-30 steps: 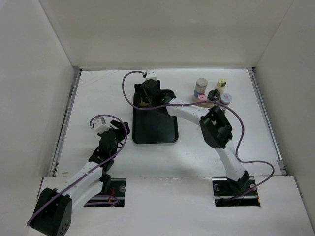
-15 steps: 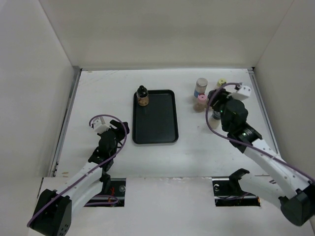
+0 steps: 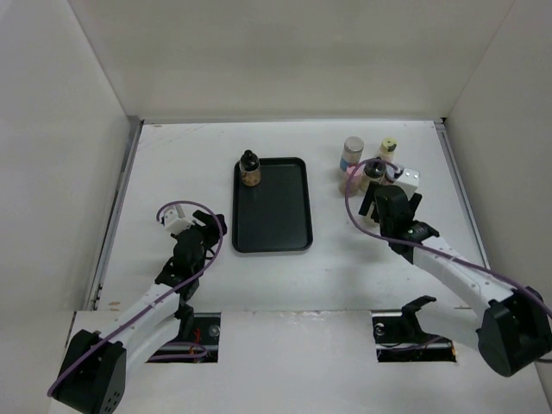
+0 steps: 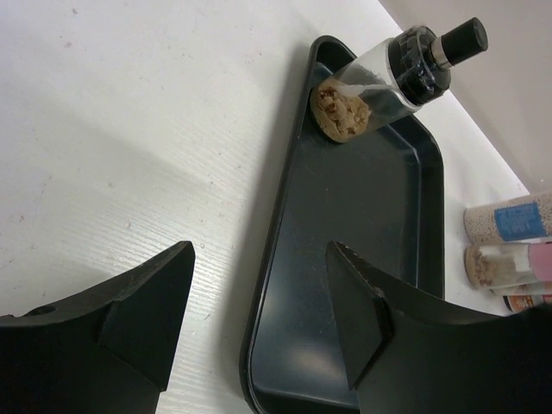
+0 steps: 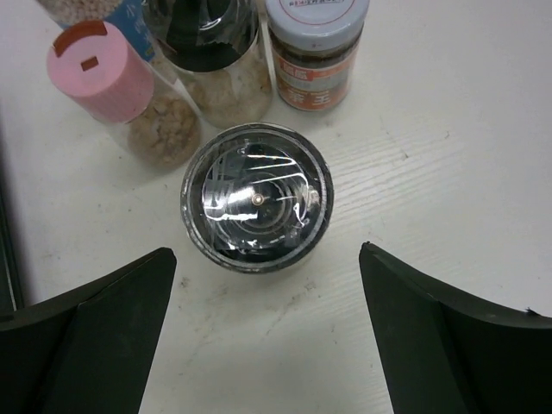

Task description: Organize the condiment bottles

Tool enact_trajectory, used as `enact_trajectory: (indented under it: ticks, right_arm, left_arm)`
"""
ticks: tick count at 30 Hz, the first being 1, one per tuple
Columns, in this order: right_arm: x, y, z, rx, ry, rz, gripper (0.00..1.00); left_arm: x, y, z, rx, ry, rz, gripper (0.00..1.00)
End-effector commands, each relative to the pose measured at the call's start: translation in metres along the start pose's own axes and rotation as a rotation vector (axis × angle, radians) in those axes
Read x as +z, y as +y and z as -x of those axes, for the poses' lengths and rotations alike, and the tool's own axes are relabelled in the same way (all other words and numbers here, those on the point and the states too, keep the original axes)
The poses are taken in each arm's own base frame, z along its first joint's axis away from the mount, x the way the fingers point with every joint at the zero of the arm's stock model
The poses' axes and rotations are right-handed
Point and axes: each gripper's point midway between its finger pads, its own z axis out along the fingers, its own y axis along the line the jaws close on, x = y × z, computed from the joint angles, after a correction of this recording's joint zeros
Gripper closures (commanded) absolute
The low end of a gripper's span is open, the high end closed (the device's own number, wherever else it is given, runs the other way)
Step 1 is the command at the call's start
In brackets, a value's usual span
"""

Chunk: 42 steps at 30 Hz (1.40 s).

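A brown-filled condiment bottle with a black cap (image 3: pixel 249 169) (image 4: pixel 379 82) stands on the far left corner of the flat black tray (image 3: pixel 293 216) (image 4: pixel 362 216). The other condiment bottles cluster at the back right: cream lid (image 3: pixel 354 153), yellow lid (image 3: pixel 388 147), pink lid (image 3: pixel 352 177) (image 5: pixel 103 82), black lid (image 3: pixel 373 169) (image 5: pixel 207 43) and lilac lid (image 5: pixel 315 39). My right gripper (image 3: pixel 379 191) (image 5: pixel 267 252) is open, and a clear-topped jar (image 5: pixel 256 198) stands just ahead of its fingertips, untouched. My left gripper (image 3: pixel 205 228) (image 4: pixel 259 250) is open and empty over the bare table just left of the tray.
White walls close in the table on the left, back and right. The bottle cluster stands tightly packed, right of the tray. A purple cable (image 3: pixel 358 203) loops from the right wrist near the bottles.
The right arm has swung from the tray's far left corner, leaving the black-capped bottle standing there, to the cluster at the right. The left arm has not moved.
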Motion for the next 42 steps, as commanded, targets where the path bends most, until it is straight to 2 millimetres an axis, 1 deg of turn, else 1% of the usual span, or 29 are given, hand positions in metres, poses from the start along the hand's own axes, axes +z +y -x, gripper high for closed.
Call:
enact_trajectory:
  ticks: [1, 4, 8, 10, 11, 13, 14, 15, 17, 18, 20, 22, 24, 25, 27, 30, 32, 34, 36, 38, 40, 42]
  right_arm:
    - [0.014, 0.018, 0.034, 0.043, -0.076, 0.03, 0.07]
    - [0.031, 0.015, 0.034, 0.022, -0.07, -0.005, 0.1]
    - [0.041, 0.02, 0.037, 0.035, -0.094, -0.005, 0.16]
    - [0.044, 0.021, 0.038, 0.037, -0.11, -0.004, 0.22]
    - [0.044, 0.022, 0.039, 0.038, -0.117, -0.001, 0.27]
    - [0.039, 0.023, 0.046, 0.047, -0.145, 0.001, 0.39]
    - [0.034, 0.026, 0.049, 0.047, -0.16, 0.013, 0.45]
    - [0.027, 0.029, 0.052, 0.049, -0.174, 0.025, 0.48]
    - [0.01, 0.035, 0.057, 0.049, -0.195, 0.051, 0.51]
    - [-0.002, 0.044, 0.061, 0.054, -0.2, 0.084, 0.51]
    - [-0.022, 0.067, 0.069, 0.058, -0.197, 0.161, 0.51]
    - [-0.038, 0.096, 0.078, 0.038, -0.193, 0.237, 0.51]
    - [-0.046, 0.129, 0.086, 0.019, -0.199, 0.301, 0.51]
    - [-0.046, 0.147, 0.091, 0.013, -0.203, 0.331, 0.51]
    - [-0.039, 0.184, 0.098, -0.008, -0.205, 0.391, 0.51]
    - [-0.023, 0.243, 0.103, -0.039, -0.21, 0.476, 0.51]
    - [-0.012, 0.274, 0.103, -0.066, -0.217, 0.51, 0.51]
    - [0.003, 0.302, 0.101, -0.092, -0.221, 0.526, 0.5]
    - [0.022, 0.324, 0.096, -0.116, -0.216, 0.526, 0.5]
    - [0.036, 0.34, 0.087, -0.12, -0.2, 0.537, 0.49]
    - [0.05, 0.349, 0.08, -0.106, -0.185, 0.545, 0.48]
    - [0.063, 0.354, 0.076, -0.086, -0.171, 0.546, 0.47]
  left_arm:
    - [0.001, -0.009, 0.009, -0.024, -0.035, -0.034, 0.4]
    - [0.0, -0.009, 0.008, -0.026, -0.033, -0.036, 0.4]
    - [0.001, -0.008, 0.008, -0.028, -0.032, -0.033, 0.39]
    - [0.001, -0.009, 0.007, -0.028, -0.029, -0.036, 0.39]
    - [0.0, -0.01, 0.007, -0.028, -0.028, -0.038, 0.39]
    - [0.001, -0.009, 0.007, -0.028, -0.029, -0.036, 0.39]
    - [0.001, -0.009, 0.006, -0.027, -0.025, -0.037, 0.39]
    - [0.002, -0.009, 0.006, -0.027, -0.024, -0.036, 0.39]
    - [0.001, -0.011, 0.006, -0.028, -0.021, -0.044, 0.39]
    - [0.001, -0.01, 0.006, -0.029, -0.025, -0.043, 0.39]
    - [0.001, -0.01, 0.007, -0.032, -0.027, -0.041, 0.39]
    - [0.002, -0.01, 0.007, -0.036, -0.024, -0.039, 0.39]
    - [0.002, -0.011, 0.007, -0.038, -0.024, -0.041, 0.39]
    - [0.002, -0.01, 0.007, -0.037, -0.024, -0.038, 0.39]
    - [0.003, -0.01, 0.005, -0.035, -0.02, -0.036, 0.39]
    - [0.003, -0.009, 0.004, -0.03, -0.013, -0.037, 0.39]
    - [0.002, -0.009, 0.006, -0.03, -0.02, -0.039, 0.39]
    - [0.002, -0.007, 0.007, -0.03, -0.024, -0.034, 0.39]
    - [0.002, -0.007, 0.007, -0.03, -0.02, -0.036, 0.39]
    - [0.002, -0.007, 0.006, -0.03, -0.015, -0.038, 0.39]
    - [0.003, -0.007, 0.005, -0.029, -0.012, -0.035, 0.39]
    - [0.003, -0.006, 0.003, -0.03, -0.006, -0.03, 0.39]
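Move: The clear round-lidded jar stands some 4 cm ahead of the right hand, in line with it, its middle about 7 cm below. The dark-topped bottle is about 12 cm ahead and 3 cm left, the pink-capped bottle 10 cm ahead and 9 cm left, the lilac-lidded jar 11 cm ahead and 4 cm right; the black-capped bottle in the tray is about 17 cm ahead and 37 cm left. From the left hand, the round-lidded jar lies some 46 cm right and 6 cm ahead. The right hand eases about 4 cm forward and slightly down with open fingers either side of the round-lidded jar, closes them on its upper part and lifts it some 10 cm while swinging left. Keeping its grip, it carries the jar about 29 cm left and 13 cm forward in an arc, turning roughly 30 degrees counter-clockwise, then lowers some 8 cm towards the tray's far end, just right of the black-capped bottle. ##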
